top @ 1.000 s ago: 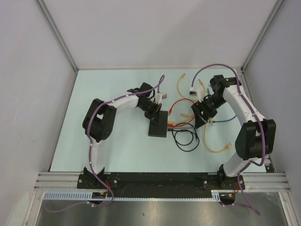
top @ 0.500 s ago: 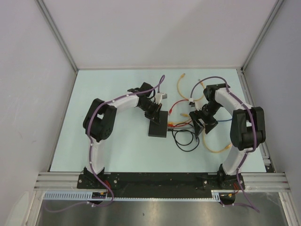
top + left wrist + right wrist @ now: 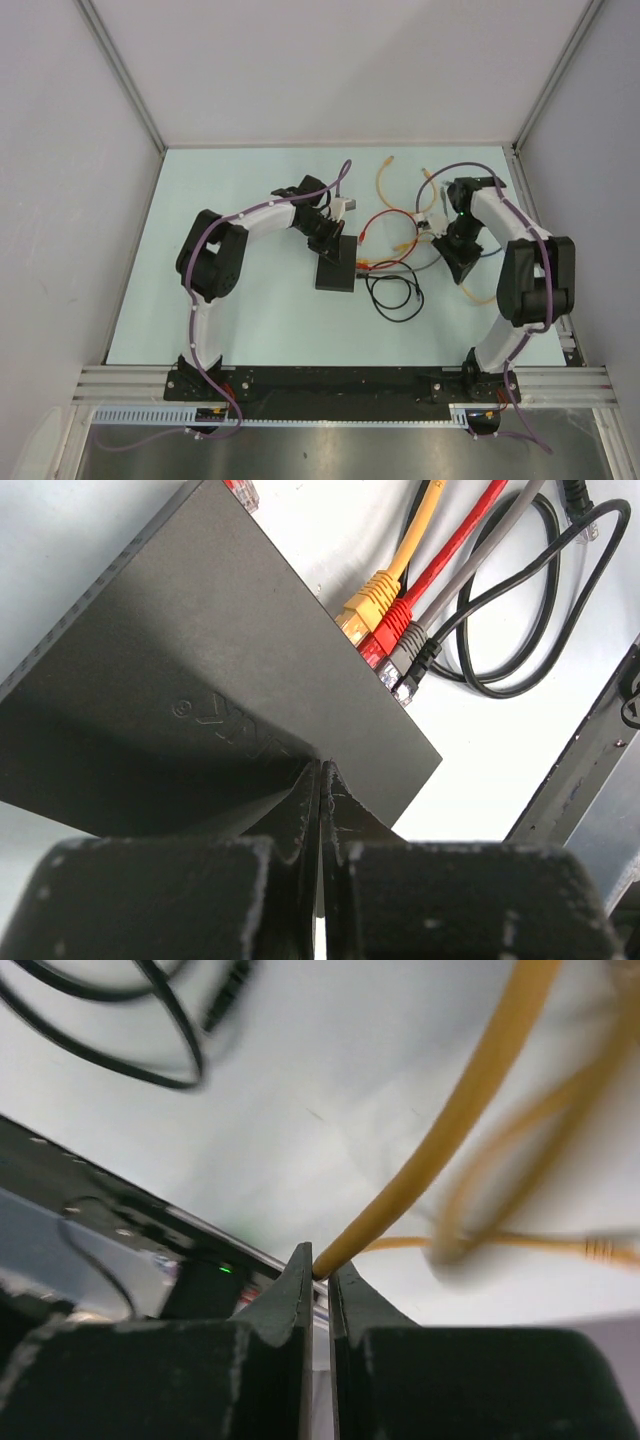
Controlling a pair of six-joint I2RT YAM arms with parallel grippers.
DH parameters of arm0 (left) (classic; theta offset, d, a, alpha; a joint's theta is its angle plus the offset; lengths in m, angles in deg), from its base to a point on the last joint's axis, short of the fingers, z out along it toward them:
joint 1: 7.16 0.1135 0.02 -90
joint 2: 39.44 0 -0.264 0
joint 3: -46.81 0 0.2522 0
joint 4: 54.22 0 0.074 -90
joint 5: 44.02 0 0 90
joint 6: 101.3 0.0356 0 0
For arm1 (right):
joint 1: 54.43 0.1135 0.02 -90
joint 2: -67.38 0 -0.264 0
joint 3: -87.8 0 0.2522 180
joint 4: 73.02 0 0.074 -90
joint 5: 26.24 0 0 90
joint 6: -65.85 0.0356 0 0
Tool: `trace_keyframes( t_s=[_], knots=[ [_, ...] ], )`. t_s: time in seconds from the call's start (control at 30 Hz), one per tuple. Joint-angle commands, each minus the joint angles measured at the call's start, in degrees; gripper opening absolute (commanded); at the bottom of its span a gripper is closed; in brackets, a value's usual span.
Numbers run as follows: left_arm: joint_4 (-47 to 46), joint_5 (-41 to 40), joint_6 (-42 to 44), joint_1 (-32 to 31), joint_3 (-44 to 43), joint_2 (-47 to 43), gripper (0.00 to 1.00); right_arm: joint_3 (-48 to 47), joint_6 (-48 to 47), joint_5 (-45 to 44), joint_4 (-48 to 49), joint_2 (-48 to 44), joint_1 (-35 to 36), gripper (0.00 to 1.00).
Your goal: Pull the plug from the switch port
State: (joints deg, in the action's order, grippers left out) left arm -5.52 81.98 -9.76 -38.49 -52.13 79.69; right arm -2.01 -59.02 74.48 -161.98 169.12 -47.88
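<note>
The switch (image 3: 336,268) (image 3: 200,670) is a flat black box lying mid-table. My left gripper (image 3: 327,238) (image 3: 321,767) is shut, and its tips rest on the box's top near one edge. A yellow plug (image 3: 368,605), a red plug (image 3: 395,628), a grey plug (image 3: 412,645) and a black plug (image 3: 412,675) sit side by side in the switch's ports (image 3: 362,264). My right gripper (image 3: 465,268) (image 3: 321,1267) stands to the right of the switch, apart from it, shut on a yellow cable (image 3: 450,1130). I cannot tell which plug this cable leads to.
Loose cables lie right of the switch: a black coil (image 3: 395,295) (image 3: 150,1060), a red loop (image 3: 385,218), a yellow piece at the back (image 3: 384,180) and a blue one (image 3: 492,251). Grey walls enclose the table on three sides. A metal rail (image 3: 340,380) runs along the front.
My right gripper has swung rightward, away from the cables beside the switch, and closed on a yellow cable. The left arm and the switch have not moved.
</note>
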Motion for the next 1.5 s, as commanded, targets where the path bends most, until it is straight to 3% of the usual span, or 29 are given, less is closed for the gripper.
trace_keyframes(
  t_s=[0.0, 0.17, 0.37, 0.6, 0.8, 1.07, 1.17, 1.2, 1.23, 1.27, 1.3, 1.37, 1.47],
  knots=[
    [-1.89, -7.01, 1.98, -1.89, 0.90, 3.56, 0.00, -0.32, -9.85, -14.57, -11.64, -8.74, -5.21, 0.00],
    [-1.54, -5.60, 1.10, -1.89, -0.59, 5.32, 0.00, -0.41, -12.76, -20.65, -11.55, -7.43, -13.21, 0.00],
    [-0.49, -5.07, 0.92, -1.89, -3.05, 6.55, 0.00, -6.82, -10.40, -17.75, -11.03, -2.95, -20.69, 0.00],
    [-0.75, -5.07, 0.92, -1.98, -2.79, 6.29, 0.00, -27.63, 0.68, -11.53, -11.55, 6.27, -25.18, 0.00],
    [-1.10, -5.60, 1.09, -1.98, -2.09, 5.59, 0.00, -43.73, 5.95, 2.87, -11.46, 12.78, -25.00, 0.00],
    [-1.10, -7.18, 2.41, -1.89, 0.28, 3.22, 0.00, -46.38, 8.42, 10.27, -11.46, 19.99, -19.03, 0.00],
    [-1.19, -7.44, 2.68, -1.89, 0.90, 2.86, 0.00, -48.22, 9.56, 8.46, -10.68, 22.36, -15.43, 0.00],
    [-1.10, -7.62, 2.68, -1.98, 0.99, 2.69, 0.00, -50.23, 10.00, 7.22, -9.97, 23.15, -13.86, 0.02],
    [-0.93, -7.71, 2.76, -1.98, 0.99, 2.69, 0.00, -51.38, 10.78, 6.08, -8.84, 23.68, -13.41, 0.12],
    [-0.84, -8.14, 2.94, -1.89, 0.81, 2.51, 0.00, -53.04, 10.88, 4.76, -8.48, 24.64, -13.05, 0.43],
    [-0.49, -8.23, 3.12, -1.89, 0.81, 2.07, 0.00, -54.45, 10.88, 4.66, -8.21, 25.00, -12.96, 0.54],
    [0.30, -8.58, 4.08, -1.80, 0.90, 1.37, 0.00, -57.27, 10.09, 6.23, -8.03, 24.74, -12.96, 0.65],
    [0.22, -8.68, 4.17, -1.10, 1.69, -0.56, 0.00, -55.54, 5.09, 16.21, -7.95, 21.15, -13.31, 0.68]
  ],
)
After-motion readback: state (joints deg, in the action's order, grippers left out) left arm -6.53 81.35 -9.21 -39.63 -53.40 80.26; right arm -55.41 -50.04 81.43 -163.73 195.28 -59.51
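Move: The right hand already pinches a yellow cable, whose loose plug lies about 9 cm to its right and 5 cm nearer. Open table by the gray cable's free end lies some 22 cm ahead and 1 cm left, roughly 6 cm lower; the blue cable's plug is about 5 cm ahead and 2 cm left. The left hand has the switch just under its tips, its middle 1 cm ahead and 1 cm left; that gray end is some 19 cm ahead and 27 cm right of it. Sweeping right nearly 18 cm while rising, the right hand carries the yellow cable out, then swings forward about 21 cm and curves back left towards the open table by the gray cable's end, fingers tipping forward and turning clockwise. There the shut fingers open and let the cable go. The left hand's closed tips stay on the switch and drag it about 1 cm right. ##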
